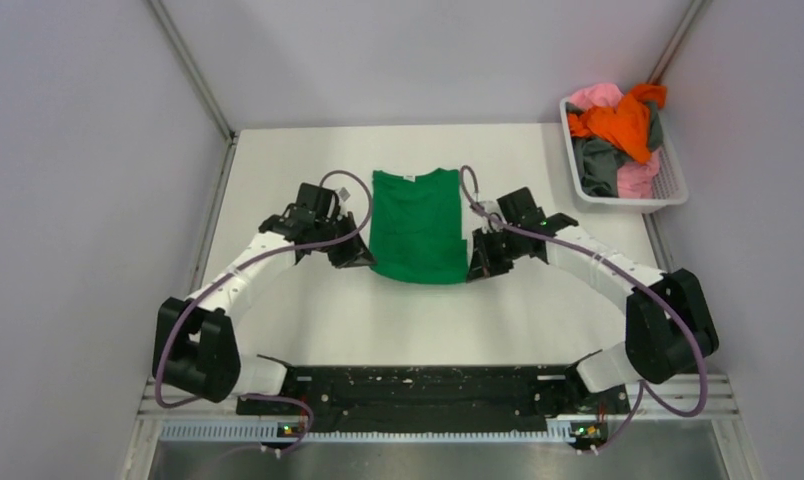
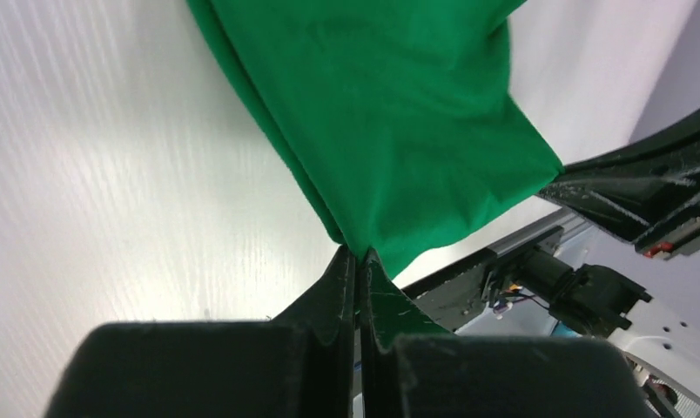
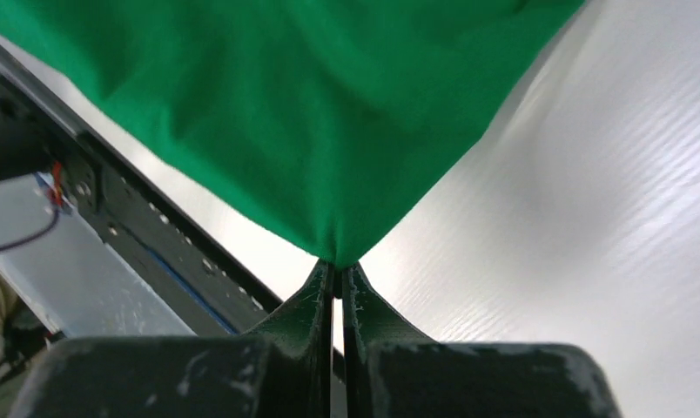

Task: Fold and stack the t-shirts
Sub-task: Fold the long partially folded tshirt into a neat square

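Observation:
A bright green t-shirt [image 1: 416, 225] lies mid-table, sleeves folded in, collar at the far end. My left gripper [image 1: 363, 258] is shut on its near left corner; in the left wrist view [image 2: 358, 254] the cloth [image 2: 390, 113] rises from the pinched tips. My right gripper [image 1: 475, 268] is shut on the near right corner, which the right wrist view [image 3: 338, 263] shows pinched, the green cloth [image 3: 312, 104] spreading away. Orange [image 1: 618, 122], pink [image 1: 598, 96] and dark grey [image 1: 598, 165] t-shirts are heaped in the basket.
A white mesh basket [image 1: 668, 188] stands at the far right corner of the white table [image 1: 398, 320]. Grey walls close in left, right and behind. The black arm-mount rail [image 1: 418, 385] runs along the near edge.

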`<state>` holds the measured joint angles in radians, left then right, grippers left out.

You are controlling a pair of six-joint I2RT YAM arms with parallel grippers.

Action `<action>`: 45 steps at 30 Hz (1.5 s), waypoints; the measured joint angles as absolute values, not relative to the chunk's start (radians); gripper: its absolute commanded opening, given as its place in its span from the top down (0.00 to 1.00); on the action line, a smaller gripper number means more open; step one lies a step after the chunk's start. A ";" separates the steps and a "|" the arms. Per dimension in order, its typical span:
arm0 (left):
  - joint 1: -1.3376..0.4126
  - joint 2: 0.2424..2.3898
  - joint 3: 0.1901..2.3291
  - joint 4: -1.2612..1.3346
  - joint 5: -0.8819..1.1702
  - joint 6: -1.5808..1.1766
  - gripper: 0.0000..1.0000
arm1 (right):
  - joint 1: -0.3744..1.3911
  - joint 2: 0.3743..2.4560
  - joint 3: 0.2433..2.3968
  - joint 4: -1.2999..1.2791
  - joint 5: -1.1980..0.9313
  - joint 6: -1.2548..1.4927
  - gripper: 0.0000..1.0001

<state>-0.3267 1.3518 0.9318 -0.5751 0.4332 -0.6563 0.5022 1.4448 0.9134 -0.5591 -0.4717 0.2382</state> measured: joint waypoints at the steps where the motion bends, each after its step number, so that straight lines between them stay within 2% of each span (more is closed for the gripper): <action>1: -0.323 1.356 0.953 -0.574 0.437 -0.652 1.00 | 0.474 1.441 0.930 -0.559 -0.482 0.238 1.00; 7: -0.268 1.518 1.169 -0.522 0.457 -0.644 1.00 | 0.348 1.456 1.039 -0.449 -0.541 0.269 1.00; 13: -0.221 1.688 1.367 -0.432 0.427 -0.657 1.00 | 0.287 1.608 1.215 -0.320 -0.552 0.313 1.00; 28: -0.176 1.975 1.665 -0.391 0.346 -0.660 1.00 | 0.213 1.951 1.562 -0.261 -0.638 0.361 1.00; 37: -0.169 2.180 1.866 -0.358 0.304 -0.660 0.98 | 0.211 2.164 1.748 -0.250 -0.591 0.324 1.00; 39: -0.168 2.239 1.925 -0.360 0.294 -0.660 0.84 | 0.211 2.215 1.799 -0.246 -0.575 0.313 1.00; 40: -0.167 2.263 1.948 -0.359 0.292 -0.659 0.71 | 0.211 2.234 1.817 -0.246 -0.565 0.310 0.93; 42: -0.167 2.317 2.005 -0.359 0.281 -0.658 0.33 | 0.211 2.275 1.855 -0.244 -0.534 0.305 0.44; 43: -0.166 2.338 2.030 -0.360 0.272 -0.656 0.18 | 0.211 2.296 1.874 -0.241 -0.511 0.303 0.28; 44: -0.165 2.362 2.059 -0.361 0.265 -0.664 0.08 | 0.210 2.313 1.889 -0.239 -0.491 0.308 0.17; 45: -0.164 2.375 2.077 -0.361 0.263 -0.654 0.02 | 0.209 2.336 1.916 -0.239 -0.472 0.304 0.12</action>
<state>-0.1642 2.3753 2.0773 -0.3614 0.2626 -0.6544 0.2089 2.3363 1.9156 -0.2394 -0.4717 0.3042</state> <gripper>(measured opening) 0.728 0.636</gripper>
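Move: Both hands already pinch the near hem of the green shirt, raised off the table. From the left hand, the left collar corner lies about 32 cm ahead, level sideways and some 11 cm below; from the right hand, the right collar corner is roughly 34 cm ahead, 2 cm to the left and 7 cm lower. The laundry basket stands about 37 cm ahead of the right hand and 45 cm to its right. Both hands arc the pinched hem forward some 35 cm towards the collar edge, then sink and open. ##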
